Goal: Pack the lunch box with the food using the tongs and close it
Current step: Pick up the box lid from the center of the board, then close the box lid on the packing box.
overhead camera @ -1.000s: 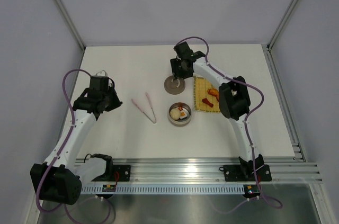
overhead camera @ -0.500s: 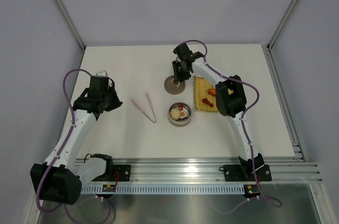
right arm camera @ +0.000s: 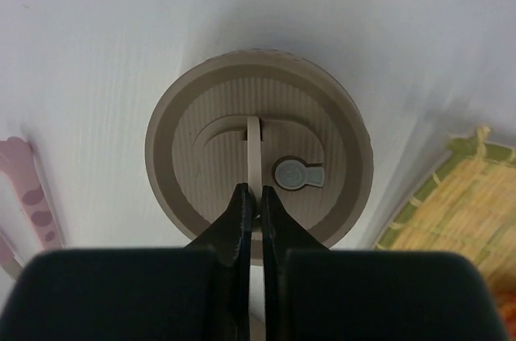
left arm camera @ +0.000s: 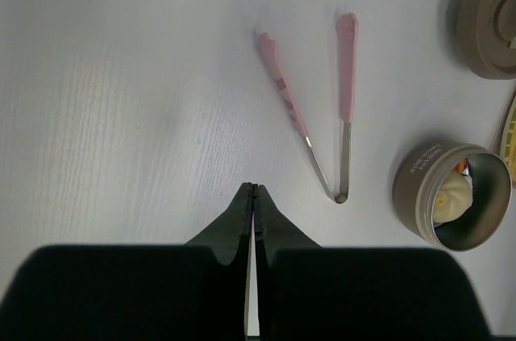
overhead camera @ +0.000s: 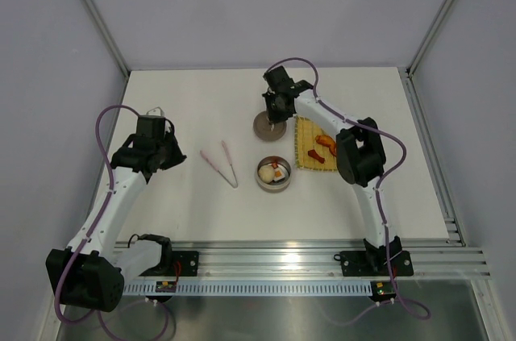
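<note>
The silver lunch box [overhead camera: 274, 184] stands open mid-table with a cream ball [overhead camera: 267, 170] and an orange bit of food inside; the left wrist view shows the lunch box [left arm camera: 419, 188] at lower right. Its grey-brown lid [overhead camera: 264, 126] lies behind it. My right gripper [right arm camera: 258, 190] is shut on the lid's upright ring handle [right arm camera: 254, 147], right above the lid [right arm camera: 189, 180]. The pink tongs [overhead camera: 221, 162] lie flat left of the tin, and the tongs [left arm camera: 284, 97] are ahead of my left gripper [left arm camera: 255, 188], which is shut and empty.
A yellow woven mat [overhead camera: 305, 127] right of the lid carries orange pieces [overhead camera: 324, 143] and a red sausage bit [overhead camera: 316, 155]. The mat's corner [right arm camera: 451, 212] shows in the right wrist view. Aluminium frame rails border the white table.
My right gripper has closed its fingers onto the lid's ring handle, shifting the lid slightly. The left arm, tongs and tin have not moved.
</note>
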`<action>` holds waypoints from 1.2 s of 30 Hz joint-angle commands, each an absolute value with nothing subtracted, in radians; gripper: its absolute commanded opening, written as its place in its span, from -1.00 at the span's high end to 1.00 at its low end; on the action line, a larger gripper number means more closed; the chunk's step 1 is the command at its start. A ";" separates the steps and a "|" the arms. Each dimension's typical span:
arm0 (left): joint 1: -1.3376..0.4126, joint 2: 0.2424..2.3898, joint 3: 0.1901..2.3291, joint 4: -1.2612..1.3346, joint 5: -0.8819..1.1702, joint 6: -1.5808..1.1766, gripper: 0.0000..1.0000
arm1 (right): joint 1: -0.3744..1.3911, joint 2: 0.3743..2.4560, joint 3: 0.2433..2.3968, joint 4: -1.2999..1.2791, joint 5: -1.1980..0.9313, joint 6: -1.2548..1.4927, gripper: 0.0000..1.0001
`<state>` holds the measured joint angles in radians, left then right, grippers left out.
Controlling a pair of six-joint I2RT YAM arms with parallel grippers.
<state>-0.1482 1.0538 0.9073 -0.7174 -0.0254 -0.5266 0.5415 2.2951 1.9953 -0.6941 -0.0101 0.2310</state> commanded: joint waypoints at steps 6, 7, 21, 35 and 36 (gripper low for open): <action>-0.143 1.057 0.914 -0.684 -0.006 -0.511 1.00 | 0.661 1.893 1.726 -0.635 0.196 0.238 1.00; -0.143 1.058 0.911 -0.681 -0.006 -0.512 1.00 | 0.684 1.835 1.692 -0.629 0.201 0.264 1.00; -0.144 1.062 0.885 -0.655 0.054 -0.522 1.00 | 0.805 1.657 1.313 -0.595 0.163 0.479 1.00; -0.144 1.063 0.876 -0.650 0.055 -0.523 1.00 | 0.842 1.710 1.308 -0.580 0.146 0.499 1.00; -0.144 1.063 0.874 -0.649 0.055 -0.523 1.00 | 0.842 1.715 1.308 -0.580 0.146 0.499 1.00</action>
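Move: The lid already hangs by its handle from the right fingers, just off the table. The open lunch box it goes to stands about 18 cm straight back, 1 cm to the right, its middle some 3 cm lower. The woven mat lies 14 cm right and 4 cm back; the pink tongs 16 cm left and 11 cm back, both 7 cm down. From the idle left hand the box is roughly 23 cm right, 1 cm ahead, 12 cm down. The lid, still pinched by its handle in the right hand, is carried back towards the lunch box some 19 cm in a quick arc: up about 11 cm while drawing back, then down around 8 cm over the box, slowing at the end. The hand tips roughly 10 degrees on the way and levels out again; the fingers keep their hold. ##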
